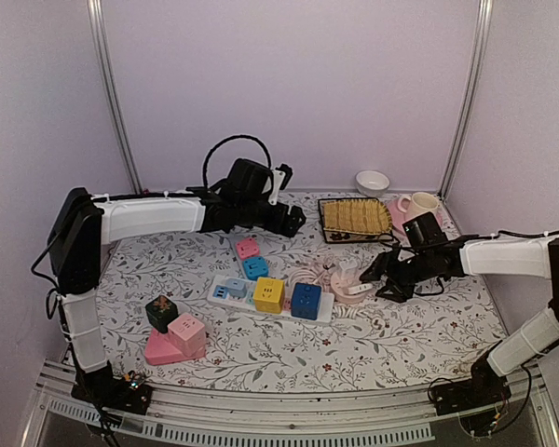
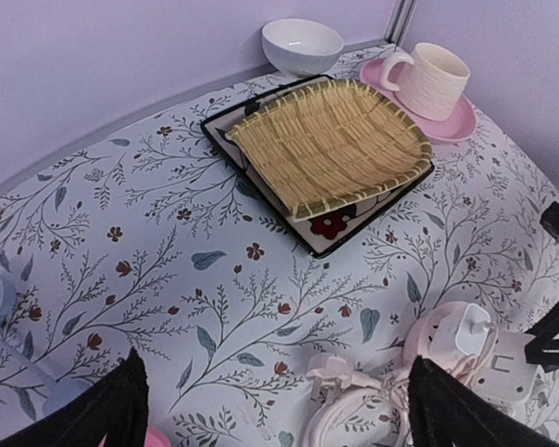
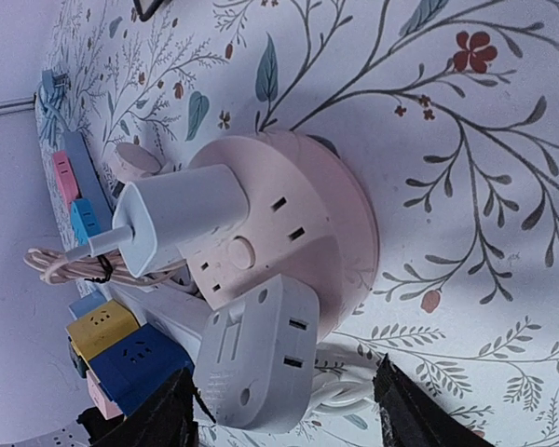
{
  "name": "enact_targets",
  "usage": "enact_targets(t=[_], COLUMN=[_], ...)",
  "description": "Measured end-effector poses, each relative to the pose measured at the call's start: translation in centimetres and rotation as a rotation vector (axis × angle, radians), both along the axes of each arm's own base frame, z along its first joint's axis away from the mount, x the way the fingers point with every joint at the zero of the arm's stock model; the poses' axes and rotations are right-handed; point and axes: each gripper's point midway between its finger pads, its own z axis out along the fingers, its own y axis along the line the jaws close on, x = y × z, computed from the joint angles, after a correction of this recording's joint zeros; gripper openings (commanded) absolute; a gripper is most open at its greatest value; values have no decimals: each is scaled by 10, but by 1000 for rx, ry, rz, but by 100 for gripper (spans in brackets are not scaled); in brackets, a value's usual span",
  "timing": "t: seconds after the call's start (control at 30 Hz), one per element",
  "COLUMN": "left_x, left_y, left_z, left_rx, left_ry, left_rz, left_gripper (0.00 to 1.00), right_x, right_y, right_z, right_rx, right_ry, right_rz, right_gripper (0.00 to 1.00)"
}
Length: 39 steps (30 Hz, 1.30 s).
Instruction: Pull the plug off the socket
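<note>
A round pink socket (image 3: 326, 205) lies on the floral tablecloth right of centre (image 1: 340, 279). Two plugs sit in its face: a white charger plug (image 3: 182, 214) with a beige cable, and a flat white adapter plug (image 3: 256, 358) at its lower edge. My right gripper (image 3: 284, 396) is open with its jaws on either side of the adapter plug. The left finger (image 3: 168, 414) is close against the plug's corner, and the right finger (image 3: 401, 400) stands apart from it. My left gripper (image 2: 284, 419) is open above the cloth behind the socket (image 2: 443, 340) and holds nothing.
A white power strip (image 1: 228, 296) carrying coloured cube adapters lies left of the socket, with a coiled pale cable (image 2: 354, 410) beside it. At the back right stand a woven tray (image 1: 354, 219), a white bowl (image 1: 372, 181) and a cup (image 1: 419, 205). Pink and dark blocks (image 1: 175, 335) sit front left.
</note>
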Motion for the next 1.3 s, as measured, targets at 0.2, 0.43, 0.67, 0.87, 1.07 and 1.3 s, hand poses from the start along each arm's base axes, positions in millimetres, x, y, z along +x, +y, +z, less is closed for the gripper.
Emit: enact_targets(t=[0.2,0.43,0.67,0.87,1.07,1.3], left_x=[-6,-11,-16,-16,-15,-16], left_y=[-4,-6,-8,-7,-8,-15], left_z=[-3,-6,-13,-13,-12,-7], left_rx=[12,17,28,29,28,14], left_ry=[9,14,24,21,18,13], left_rz=[-15,-24,-31,-28,-27,-49], left_gripper=[97,97,97,97,97,97], right_x=[-6,-11,-6,-4,2,17], right_y=[9,13,19,22,24,10], right_z=[3,-1,1,-8,-8,-2], right_rx=[77,161,202,199,201,212], right_ry=[51,128,158,197,203,183], right_rz=[-13,-94,-144,-157,-154,-180], right_gripper=[65,60,47,41,22,6])
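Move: The white plug, on the near-right edge of the round pink socket, lies about 3 cm to the right gripper's left, level with it fore-and-aft and 2 cm lower. From that gripper the socket's middle is 2 cm ahead, 6 cm left; the corded plug 4 cm ahead, 7 cm left; the blue cube 3 cm back, 14 cm left. From the left gripper, the white plug is roughly 12 cm back, 13 cm right and 12 cm below. Bring the half-open right gripper about 2.5 cm left onto the white plug, sinking slightly late on, and roll the wrist some 20 degrees clockwise to line the fingers up with the plug. Close them on its sides, and as they shut shift the hand forward nearly 2 cm and a centimetre back to the right. ##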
